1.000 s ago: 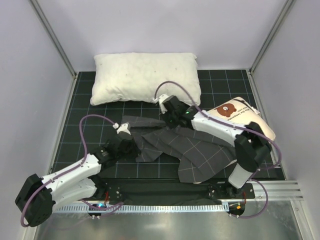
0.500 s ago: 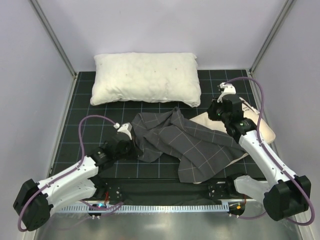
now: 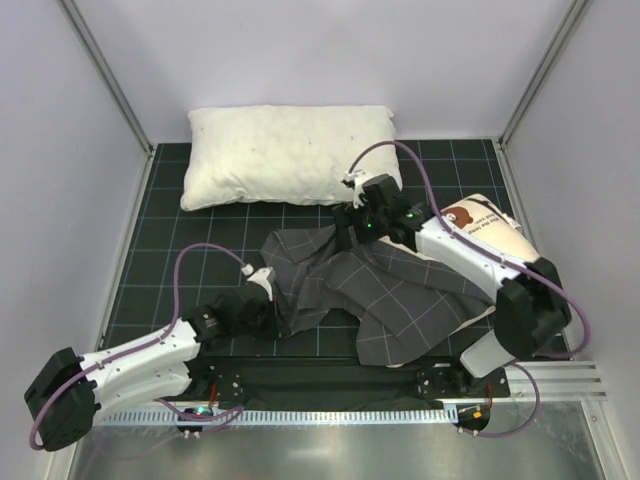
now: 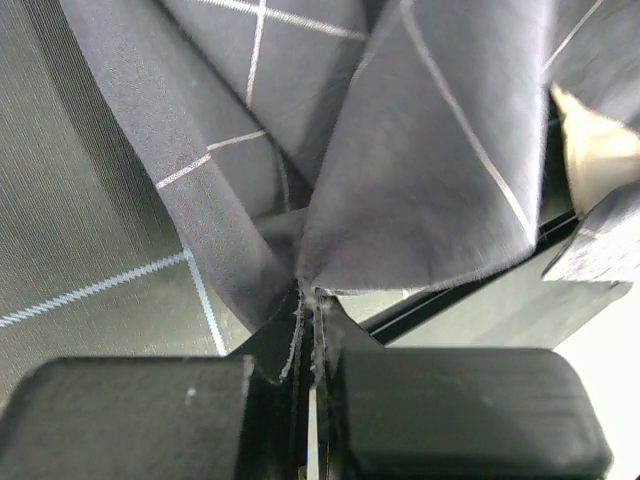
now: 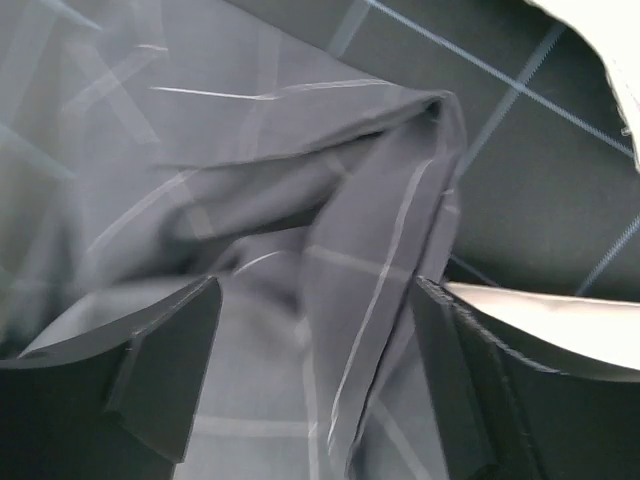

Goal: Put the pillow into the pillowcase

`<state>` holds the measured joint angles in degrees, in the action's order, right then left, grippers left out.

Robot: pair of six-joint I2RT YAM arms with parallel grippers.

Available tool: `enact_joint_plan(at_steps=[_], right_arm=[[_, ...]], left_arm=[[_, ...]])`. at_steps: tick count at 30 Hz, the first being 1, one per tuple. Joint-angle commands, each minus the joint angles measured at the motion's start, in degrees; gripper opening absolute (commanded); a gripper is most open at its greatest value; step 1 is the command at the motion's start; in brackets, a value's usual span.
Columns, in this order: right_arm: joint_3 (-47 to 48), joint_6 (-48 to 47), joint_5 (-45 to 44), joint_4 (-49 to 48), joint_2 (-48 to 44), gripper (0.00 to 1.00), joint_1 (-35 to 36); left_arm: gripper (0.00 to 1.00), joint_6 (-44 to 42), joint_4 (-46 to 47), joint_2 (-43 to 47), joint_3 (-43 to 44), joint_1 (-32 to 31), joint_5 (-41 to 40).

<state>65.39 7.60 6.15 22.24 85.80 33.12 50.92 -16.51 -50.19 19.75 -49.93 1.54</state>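
Observation:
The dark grey grid pillowcase (image 3: 385,295) lies crumpled in the middle of the mat. My left gripper (image 3: 264,290) is shut on its left edge; in the left wrist view the cloth (image 4: 400,150) fans out from the closed jaws (image 4: 308,295). My right gripper (image 3: 344,238) hangs open over the case's back fold, and a ridge of fabric (image 5: 380,260) lies between its spread fingers (image 5: 170,350). The cream pillow (image 3: 475,225) with the bear print lies at the right, its near-left part under the pillowcase and partly behind the right arm.
A large plain white pillow (image 3: 290,155) lies across the back of the black grid mat (image 3: 180,250). Grey walls stand close on the left, back and right. The arms' metal base rail (image 3: 330,410) runs along the near edge.
The right arm swung out to the right, then came back over the pillowcase's back fold, and its jaws opened. The left gripper shifted slightly nearer and rightward, still gripping the cloth.

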Motion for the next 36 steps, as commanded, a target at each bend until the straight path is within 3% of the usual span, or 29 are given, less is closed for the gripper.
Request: enact_joint_plan(at_steps=[1,3,7,8,10,12,13,14,16,17,19,20,23,26,29,36], right_arm=[[5.18,-1.26,-9.72,3.94,7.59,0.82,0.89],[6.33,-1.01,-13.43,5.61,9.99,0.81,1.68],[2.93,-0.57,-14.85,2.57,8.78,0.25,2.12],[1.95,-0.04,-15.55,1.5,7.64,0.04,1.95],[-1.55,2.23,-20.29,-1.04,3.16,0.04,1.16],[-6.9,6.44,-22.23,-4.37,-2.88,0.04,-2.96],[-9.29,8.03,-21.28,-6.22,-5.7,0.04,-4.98],[-11.83,9.44,-19.7,-8.16,-8.43,0.04,-10.31],[-19.19,13.56,-18.11,-13.68,-16.75,0.04,-14.56],[-21.24,14.02,-18.89,-15.19,-19.07,0.04,-16.41],[-25.02,14.55,-20.73,-17.66,-25.64,0.04,-17.13],[-25.83,14.47,-20.92,-18.37,-27.68,0.04,-17.22],[-29.25,13.68,-16.65,-21.88,-33.56,0.04,-17.22],[-29.35,13.41,-12.32,-22.6,-37.53,0.04,-17.22],[-27.07,12.89,-7.15,-15.4,-40.61,0.04,-17.22],[-25.4,11.65,3.95,-3.2,-57.48,0.04,-17.22]], left_arm=[[0.0,1.38,1.31,-0.43,-0.67,-1.48,1.97],[0.0,1.12,1.31,-0.43,-0.68,-2.27,3.81],[0.0,0.68,1.13,-0.69,0.64,-8.84,2.24],[0.0,0.59,0.7,-1.22,0.99,-9.91,1.72],[0.05,0.24,-0.01,-2.8,2.57,-11.67,0.49],[0.18,0.15,-2.2,-3.33,4.15,-12.47,-1.01],[0.27,-0.11,-3.25,-3.16,4.85,-12.47,-3.45],[0.49,-0.11,-4.83,-2.72,5.64,-12.47,-5.13],[0.64,-0.29,-11.06,-0.27,8.88,-12.47,-12.3],[0.77,-0.12,-13.43,0.96,9.86,-12.38,-15.05],[0.88,-0.2,-18.89,4.9,12.06,-12.3,-20.67],[0.99,0.32,-20.12,6.15,14.16,-12.29,-26.18],[0.99,-0.02,-22.6,9.14,16.98,-10.72,-32.02],[1.0,-2.13,-19.8,8.11,18.57,-6.51,-29.6],[1.0,-3.72,-16.54,3.03,19.71,-3.42,-26.86],[1.0,-4.86,-5.47,-8.4,20.24,-2.63,-21.76]])
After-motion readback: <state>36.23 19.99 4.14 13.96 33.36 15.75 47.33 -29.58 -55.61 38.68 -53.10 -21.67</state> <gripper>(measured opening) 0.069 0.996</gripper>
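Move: The pillowcase's raised far fold lies some 7 cm below the open right hand, about 1 cm ahead and 1 cm to its right. The bear pillow, partly covered, is centred roughly 21 cm right and 8 cm back; the white pillow is about 20 cm ahead and 10 cm left, both lower. From the left hand, still pinching the pillowcase's near-left edge, that fold lies around 20 cm ahead and 14 cm right, slightly higher. The pillowcase's far fold is pinched by the right hand, which drops about 7 cm onto it and shuts, then carries it some 15 cm right towards the bear pillow, turning clockwise, before rising and drawing back with its fingers tipping up. The near-left edge, still held by the left hand, is drawn about 5 cm back and let go; that hand then rises forward, wide open, and starts to sink again. ##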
